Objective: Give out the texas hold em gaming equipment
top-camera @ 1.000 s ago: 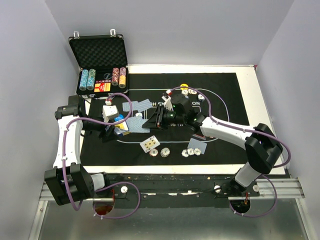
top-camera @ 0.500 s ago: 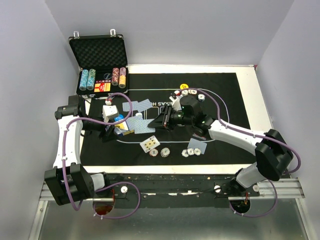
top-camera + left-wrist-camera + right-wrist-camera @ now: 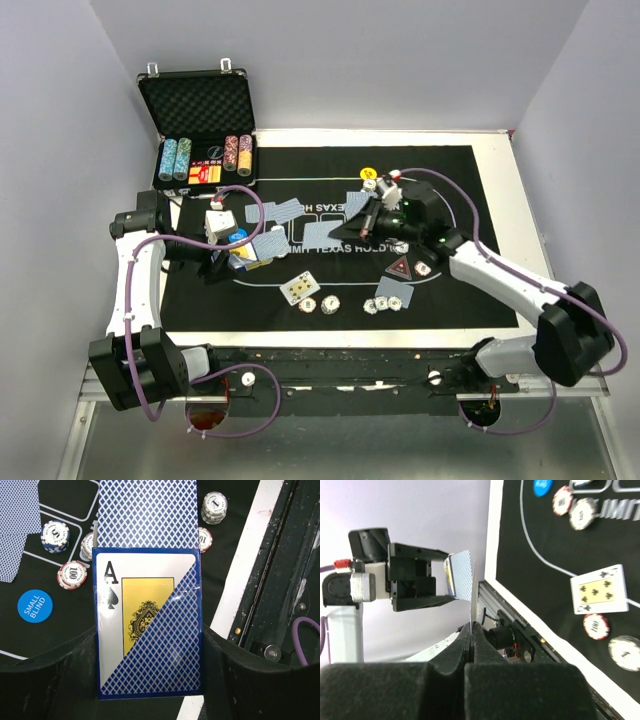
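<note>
My left gripper (image 3: 150, 680) is shut on a blue deck box (image 3: 165, 645) showing an ace of spades, with a blue-backed card (image 3: 147, 512) sticking out of its top. In the top view it hovers at the mat's left end (image 3: 225, 258). My right gripper (image 3: 472, 626) is shut on one card (image 3: 473, 592) seen edge-on; in the top view the gripper (image 3: 372, 212) is above the mat's right half. Loose blue-backed cards (image 3: 285, 210), a face-up card (image 3: 298, 288), chips (image 3: 325, 304), a yellow button (image 3: 368, 172), a blue button (image 3: 35, 606) and a dark red triangular marker (image 3: 400, 268) lie on the mat.
The black mat (image 3: 470, 200) covers most of the white table. An open metal case (image 3: 200, 100) with chip stacks stands at the back left. More chips (image 3: 55, 536) lie below the deck box. Both arm bases sit on the rail at the near edge.
My right gripper has drawn back to the right, away from the deck in my left gripper, and has shut on a card. The left arm has stayed still.
</note>
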Robot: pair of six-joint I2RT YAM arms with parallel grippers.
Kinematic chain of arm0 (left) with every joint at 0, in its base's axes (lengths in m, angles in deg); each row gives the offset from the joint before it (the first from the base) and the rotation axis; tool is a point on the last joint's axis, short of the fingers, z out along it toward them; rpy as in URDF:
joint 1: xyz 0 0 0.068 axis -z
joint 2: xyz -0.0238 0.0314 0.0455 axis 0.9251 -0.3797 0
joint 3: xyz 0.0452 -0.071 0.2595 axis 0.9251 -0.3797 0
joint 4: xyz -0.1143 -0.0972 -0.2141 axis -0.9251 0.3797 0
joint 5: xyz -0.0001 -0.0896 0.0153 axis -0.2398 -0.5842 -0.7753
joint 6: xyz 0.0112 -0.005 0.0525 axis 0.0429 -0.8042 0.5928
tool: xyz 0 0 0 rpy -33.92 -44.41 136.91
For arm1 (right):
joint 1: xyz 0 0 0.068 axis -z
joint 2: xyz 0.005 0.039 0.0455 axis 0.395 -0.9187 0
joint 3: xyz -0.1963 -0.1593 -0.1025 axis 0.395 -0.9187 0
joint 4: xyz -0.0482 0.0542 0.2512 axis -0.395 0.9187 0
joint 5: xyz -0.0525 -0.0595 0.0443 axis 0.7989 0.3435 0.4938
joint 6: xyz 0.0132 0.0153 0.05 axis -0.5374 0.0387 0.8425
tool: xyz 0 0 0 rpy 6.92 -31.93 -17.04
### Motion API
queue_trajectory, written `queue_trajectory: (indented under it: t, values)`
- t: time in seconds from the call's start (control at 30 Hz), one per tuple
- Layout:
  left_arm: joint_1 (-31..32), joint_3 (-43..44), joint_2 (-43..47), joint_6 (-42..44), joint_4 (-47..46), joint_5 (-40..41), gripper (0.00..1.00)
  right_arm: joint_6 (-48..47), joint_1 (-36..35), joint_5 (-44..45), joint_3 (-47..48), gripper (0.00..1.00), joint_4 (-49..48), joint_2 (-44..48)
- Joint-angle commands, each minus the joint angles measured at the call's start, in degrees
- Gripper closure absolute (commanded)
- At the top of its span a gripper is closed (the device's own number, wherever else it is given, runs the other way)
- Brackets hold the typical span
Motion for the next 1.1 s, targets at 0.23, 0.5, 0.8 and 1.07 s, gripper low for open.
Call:
queue_trajectory:
  t: [0.23,0.5,0.8,1.07]
  values:
    - [0.1,2.0,0.4,0.0,16.0,-3.8,0.88,-9.0,11.0,3.9,-12.8,0.99,17.4,13.8]
    - [0.2,1.9,1.2,0.0,16.0,-3.8,0.88,-12.7,19.8,12.1,-21.6,0.99,24.7,19.4]
    - [0.2,1.6,1.7,0.0,16.0,-3.6,0.88,-14.1,21.8,17.4,-25.0,0.99,26.4,18.3]
    - [0.2,1.8,1.2,0.0,16.0,-3.9,0.88,-15.1,21.8,18.8,-24.3,0.38,28.7,17.7]
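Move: The face-down card already pinched in the right fingers is bound for the face-down card by the chip row, some 16 cm right of the right hand, 4 cm back and 22 cm below. From this hand, the ALL IN triangle sits about 3 cm ahead and 18 cm right; the chip row lies roughly 8 cm back and 13 cm right. The target card is about 40 cm right of the left hand, level with it and 18 cm lower. The pinched card is swept by the right hand about 20 cm right and 17 cm down towards the face-down card by the chip row, drifting slightly back. On the way the left-pointing fingers tip down some 30 degrees and swing clockwise; near the end the hand slows and the fingers open about halfway, ending the pinch. The left hand stays put, keeping its grip on the card box. ##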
